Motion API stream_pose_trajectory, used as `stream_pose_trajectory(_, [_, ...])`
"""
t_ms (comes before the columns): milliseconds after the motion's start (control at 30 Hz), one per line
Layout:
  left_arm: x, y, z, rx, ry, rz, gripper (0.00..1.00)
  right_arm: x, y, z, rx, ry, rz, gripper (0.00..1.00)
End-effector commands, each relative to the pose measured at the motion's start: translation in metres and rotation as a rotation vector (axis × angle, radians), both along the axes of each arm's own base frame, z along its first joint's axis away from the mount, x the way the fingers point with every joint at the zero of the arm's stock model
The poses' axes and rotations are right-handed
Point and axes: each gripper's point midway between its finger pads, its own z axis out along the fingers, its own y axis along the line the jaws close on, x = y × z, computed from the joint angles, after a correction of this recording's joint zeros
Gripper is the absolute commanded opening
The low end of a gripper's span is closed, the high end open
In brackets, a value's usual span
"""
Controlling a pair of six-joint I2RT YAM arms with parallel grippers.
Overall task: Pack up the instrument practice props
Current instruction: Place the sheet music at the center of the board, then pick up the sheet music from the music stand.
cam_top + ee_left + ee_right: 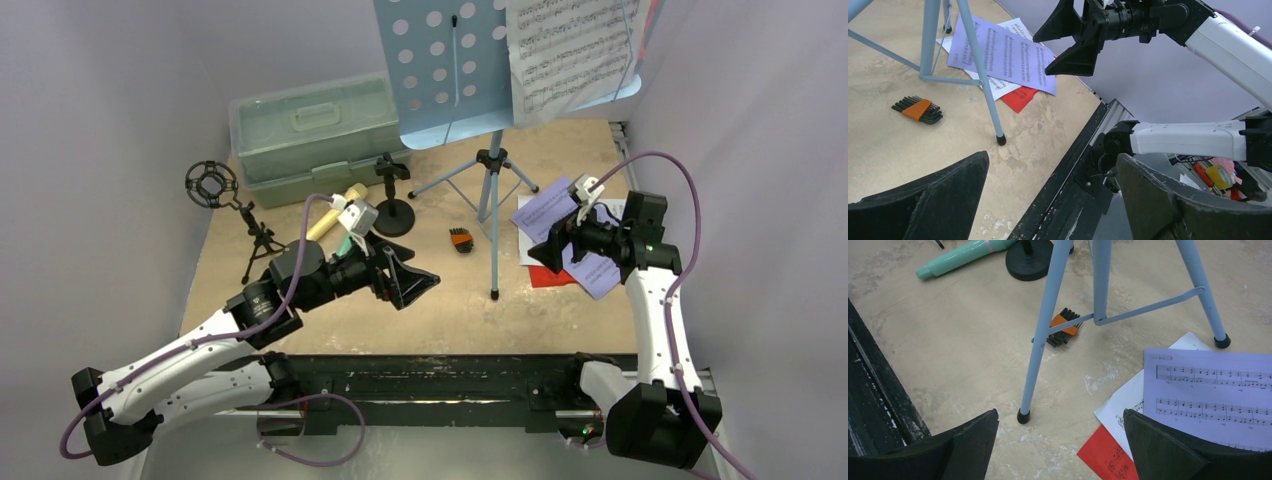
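The light-blue music rack stands on tripod legs at the back, with a white music sheet on it. Purple, white and red music sheets lie stacked on the table under my right gripper, which hovers open and empty. My left gripper is open and empty too, above the table's near edge. The tan microphone and teal microphone lie beside the round-base mic holder. The ring-top tripod holder stands at the left.
A pale green case, lid shut, sits at the back left. An orange-and-black hex key set lies between the rack's legs. Purple-grey walls close in the left, back and right sides.
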Motion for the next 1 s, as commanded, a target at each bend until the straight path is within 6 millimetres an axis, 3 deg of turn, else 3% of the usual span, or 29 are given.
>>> stream_pose_trajectory(0, [0.001, -0.001, 0.015, -0.057, -0.038, 0.000, 1.00, -0.005, 0.002, 0.006, -0.003, -0.032, 0.025, 0.99])
stream_pose_trajectory(300, [-0.021, -0.024, 0.061, -0.173, -0.052, -0.147, 0.99, -0.006, 0.002, 0.006, -0.009, -0.034, 0.025, 0.99])
stream_pose_trajectory(567, [-0.082, -0.087, 0.086, -0.049, -0.154, -0.289, 0.99, -0.006, 0.002, 0.006, -0.008, -0.035, 0.023, 0.99])
stream_pose_trajectory(733, [-0.107, -0.112, 0.104, 0.000, -0.236, -0.317, 0.99, -0.006, 0.002, 0.006, -0.010, -0.037, 0.021, 0.99])
stream_pose_trajectory(833, [-0.112, -0.121, 0.122, 0.003, -0.291, -0.323, 0.99, -0.006, 0.002, 0.006, -0.010, -0.039, 0.020, 0.99])
stream_pose_trajectory(967, [-0.100, -0.128, 0.151, -0.003, -0.372, -0.271, 1.00, -0.006, 0.001, 0.006, -0.012, -0.039, 0.018, 0.99])
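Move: The white sheet music still on the stand lies roughly 30 cm ahead of the left hand, 25 cm to its right and 14 cm higher; from the right hand it is about 18 cm ahead, level sideways, and 25 cm up. Down on the table, about 31 cm below the left hand, are the stand's near foot 10 cm ahead and 18 cm right, the hex keys 23 cm ahead and 10 cm right, and the loose sheets 24 cm ahead and 36 cm right. With the sheet music on the stand still out of reach, the empty left hand swings right and back, about 13 cm and 12 cm, while climbing some 10 cm, crossing on the base side of the stand's near foot. The wrist turns about 20 degrees clockwise and tips up some 15, so the open fingers end pointing almost straight right. They touch nothing. ##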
